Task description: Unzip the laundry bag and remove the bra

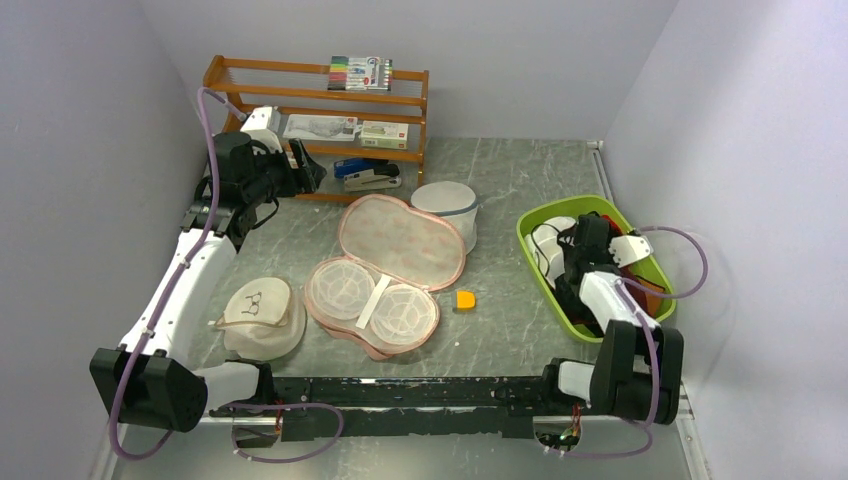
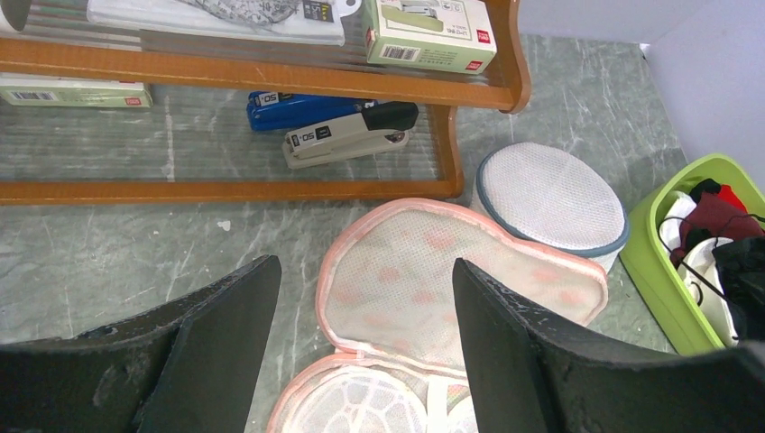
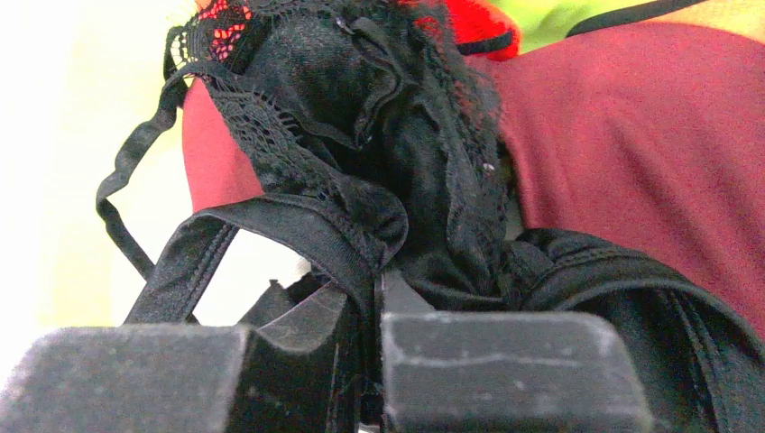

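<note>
The laundry bag (image 1: 400, 240) lies unzipped and spread flat mid-table. Its pinkish lid (image 2: 406, 262) is folded back, and the near half (image 1: 370, 300) shows two white mesh domes under a white strap. My left gripper (image 1: 310, 175) hovers open by the shelf, left of and behind the bag; the left wrist view has its jaws (image 2: 365, 266) wide apart above the lid, holding nothing. My right gripper (image 1: 575, 262) is down in the green bin (image 1: 548, 278). There its jaws (image 3: 377, 289) are shut on a black lace bra (image 3: 397, 135), which lies bunched against a dark red garment (image 3: 631, 135).
A white mesh cylinder (image 1: 445, 205) stands just behind the bag. A cream cap (image 1: 258, 315) lies front left, and a small orange piece (image 1: 466, 299) sits right of the bag. The wooden shelf (image 1: 315, 100), with staplers (image 1: 365, 172) on its lowest tier, lines the back left. Walls stand on both sides.
</note>
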Robot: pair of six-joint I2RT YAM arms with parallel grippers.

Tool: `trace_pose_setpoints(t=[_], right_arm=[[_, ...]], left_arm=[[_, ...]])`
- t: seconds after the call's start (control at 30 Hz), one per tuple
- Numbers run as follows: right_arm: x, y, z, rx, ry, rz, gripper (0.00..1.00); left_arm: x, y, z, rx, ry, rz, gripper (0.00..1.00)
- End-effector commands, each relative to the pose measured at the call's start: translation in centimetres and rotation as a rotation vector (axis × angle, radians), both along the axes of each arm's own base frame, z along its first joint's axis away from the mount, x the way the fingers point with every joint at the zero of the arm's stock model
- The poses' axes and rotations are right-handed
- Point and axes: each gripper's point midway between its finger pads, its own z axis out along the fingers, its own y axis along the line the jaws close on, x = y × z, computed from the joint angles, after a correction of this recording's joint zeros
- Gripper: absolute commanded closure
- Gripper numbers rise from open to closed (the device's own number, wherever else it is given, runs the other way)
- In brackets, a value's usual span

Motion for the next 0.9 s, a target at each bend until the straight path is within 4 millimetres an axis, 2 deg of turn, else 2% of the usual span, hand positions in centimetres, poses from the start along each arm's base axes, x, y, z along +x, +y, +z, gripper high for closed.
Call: trace_pose_setpoints(t=[0.0,0.13,0.3,0.53,0.67,0.87], right_arm=[[-2.5,-0.7,0.5,-0.023,0.015,-0.044,0.94],[-2.5,-0.6,2.9,-0.031,-0.043,-0.041,0.86],[-2.7,-0.6,6.1,-0.044,-0.132,-0.039,0.66],[-4.9,-2.0,9.1,-0.132,-0.202,-0.124,0.31],[-4.9,-1.7,9.7,-0.126,-0.231,-0.105,0.25],[-3.7,-0.5,12.2,-0.130,-0.277,0.007,0.21]], left_arm=[[0.3,-0.8,1.4,-0.023,-0.038,-0.034,0.19],[0.1,-0.7,1.7,-0.021,-0.053,-0.025,0.19],[0.1,-0.8,1.5,-0.014,-0.056,-0.025,0.19],[0.0,-1.1,1.4,-0.003,-0.057,-0.028,0.19],[-0.1,-1.4,1.3,0.022,-0.059,-0.021,0.18],[-0.2,-2.0,1.1,0.029,-0.051,-0.035,0.19]])
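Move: The black bra is pinched by its strap in the right hand's nearly shut fingers, its middle about 3 cm to the left, 2 cm back and some 3 cm below. Around it in the green basket, the burgundy bra lies about 5 cm back, 4 cm right and 4 cm below the hand, and the white bras some 10 cm left, 1 cm back and equally low. From the left hand the black bra is roughly 52 cm right, 12 cm back and 23 cm lower. The black bra's strap is let go as the right fingers spread from nearly shut to about three-quarters open, while the hand lifts about 10 cm out of the basket and draws back some 4 cm towards its base, its fingers tipping up about 15 degrees. Late on, the empty, open left hand drifts some 2 cm to the right. ##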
